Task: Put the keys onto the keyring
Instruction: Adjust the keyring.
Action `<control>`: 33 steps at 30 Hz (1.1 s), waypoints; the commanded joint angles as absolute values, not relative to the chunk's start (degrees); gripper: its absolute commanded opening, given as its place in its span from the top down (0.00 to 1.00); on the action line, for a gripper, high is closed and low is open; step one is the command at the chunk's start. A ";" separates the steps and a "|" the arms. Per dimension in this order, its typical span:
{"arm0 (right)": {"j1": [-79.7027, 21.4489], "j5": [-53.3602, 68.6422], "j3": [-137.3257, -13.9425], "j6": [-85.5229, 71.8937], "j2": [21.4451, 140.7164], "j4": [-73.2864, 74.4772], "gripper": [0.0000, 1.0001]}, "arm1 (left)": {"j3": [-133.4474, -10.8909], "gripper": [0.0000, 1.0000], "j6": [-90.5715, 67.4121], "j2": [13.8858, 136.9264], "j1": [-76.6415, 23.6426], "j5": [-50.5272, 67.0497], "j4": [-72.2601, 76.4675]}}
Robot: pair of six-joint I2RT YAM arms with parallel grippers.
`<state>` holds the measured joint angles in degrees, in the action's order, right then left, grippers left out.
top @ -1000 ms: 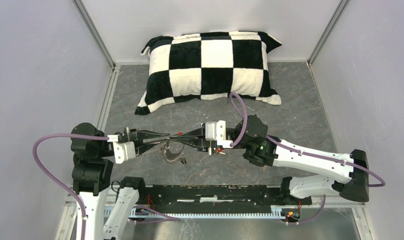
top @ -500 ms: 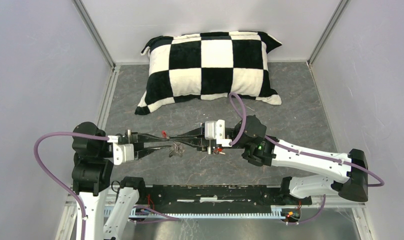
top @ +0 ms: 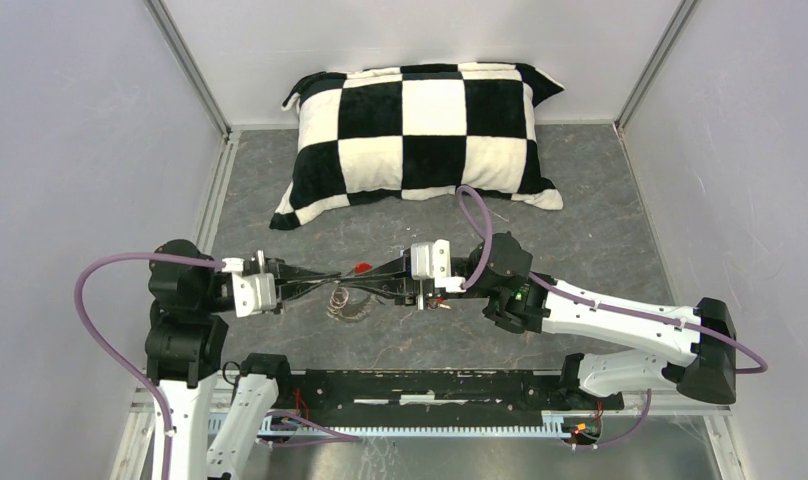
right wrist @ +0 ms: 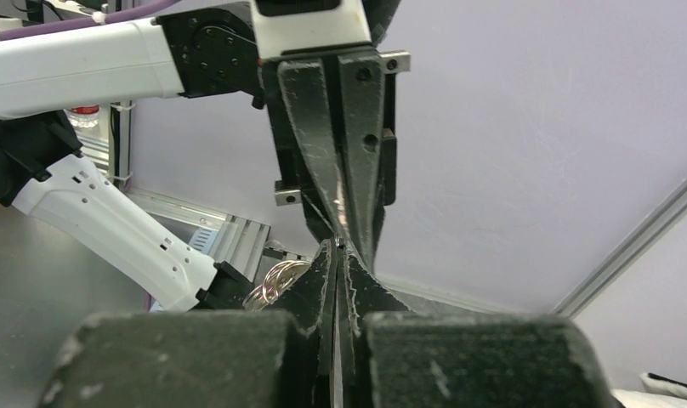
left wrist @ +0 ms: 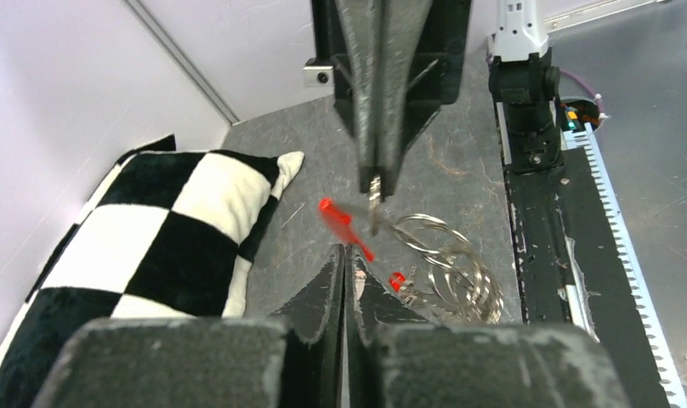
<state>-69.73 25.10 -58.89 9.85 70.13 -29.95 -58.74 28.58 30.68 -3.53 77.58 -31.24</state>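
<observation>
The keyring is a silvery wire coil that hangs between my two grippers above the grey floor. Its red section runs slantwise from the coil's free end down past the tips of my left gripper, which is shut. My right gripper faces the left one tip to tip and is shut on the silvery wire end. A tiny red-headed key sits against the coil. In the right wrist view the coil shows left of the shut right gripper.
A black-and-white checked pillow lies at the back of the grey floor. White walls enclose the cell on three sides. The black mounting rail with the arm bases runs along the near edge.
The left gripper's jaws stood apart and have now shut. It stayed about where it was, and the red section now shows between the two tips. The coil swung slightly.
</observation>
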 commanded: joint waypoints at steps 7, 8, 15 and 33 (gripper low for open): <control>-69.33 26.33 -58.65 8.26 69.04 -34.87 1.00 | -60.26 0.77 25.27 33.05 -3.47 80.55 -31.77; -69.30 26.32 -58.60 8.34 69.08 -34.94 1.00 | -60.48 0.77 25.11 32.94 -3.48 81.26 -31.73; -69.08 24.71 -57.88 8.70 68.55 -35.16 1.00 | -60.76 0.77 24.35 31.09 -3.46 83.76 -31.78; -69.11 26.98 -59.41 7.95 70.73 -33.88 1.00 | -60.60 0.73 26.72 31.35 -3.48 80.27 -31.87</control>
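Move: The part of the keyring that the right fingers pinch lies just off the left fingertips, about 1 cm back, 1 cm to their right and 1 cm above. The red sleeve hangs roughly 1 cm forward of the left hand, 4 cm to its right and 4 cm below; the bunched coils are some 5 cm back, 2 cm to the right and 6 cm below. For the right hand, the pinched part is right at its fingertips, 0 cm off. The right fingers keep their pinch on the keyring, the hand staying nearly in place, while the shut left fingers open to a bit over a quarter. The left hand first goes on forward about 1 cm, then turns back some 2.5 cm so its parted tips come to either side of the pinched part, yawing around 5 degrees clockwise on the way back; left-finger contact can't be made out. ##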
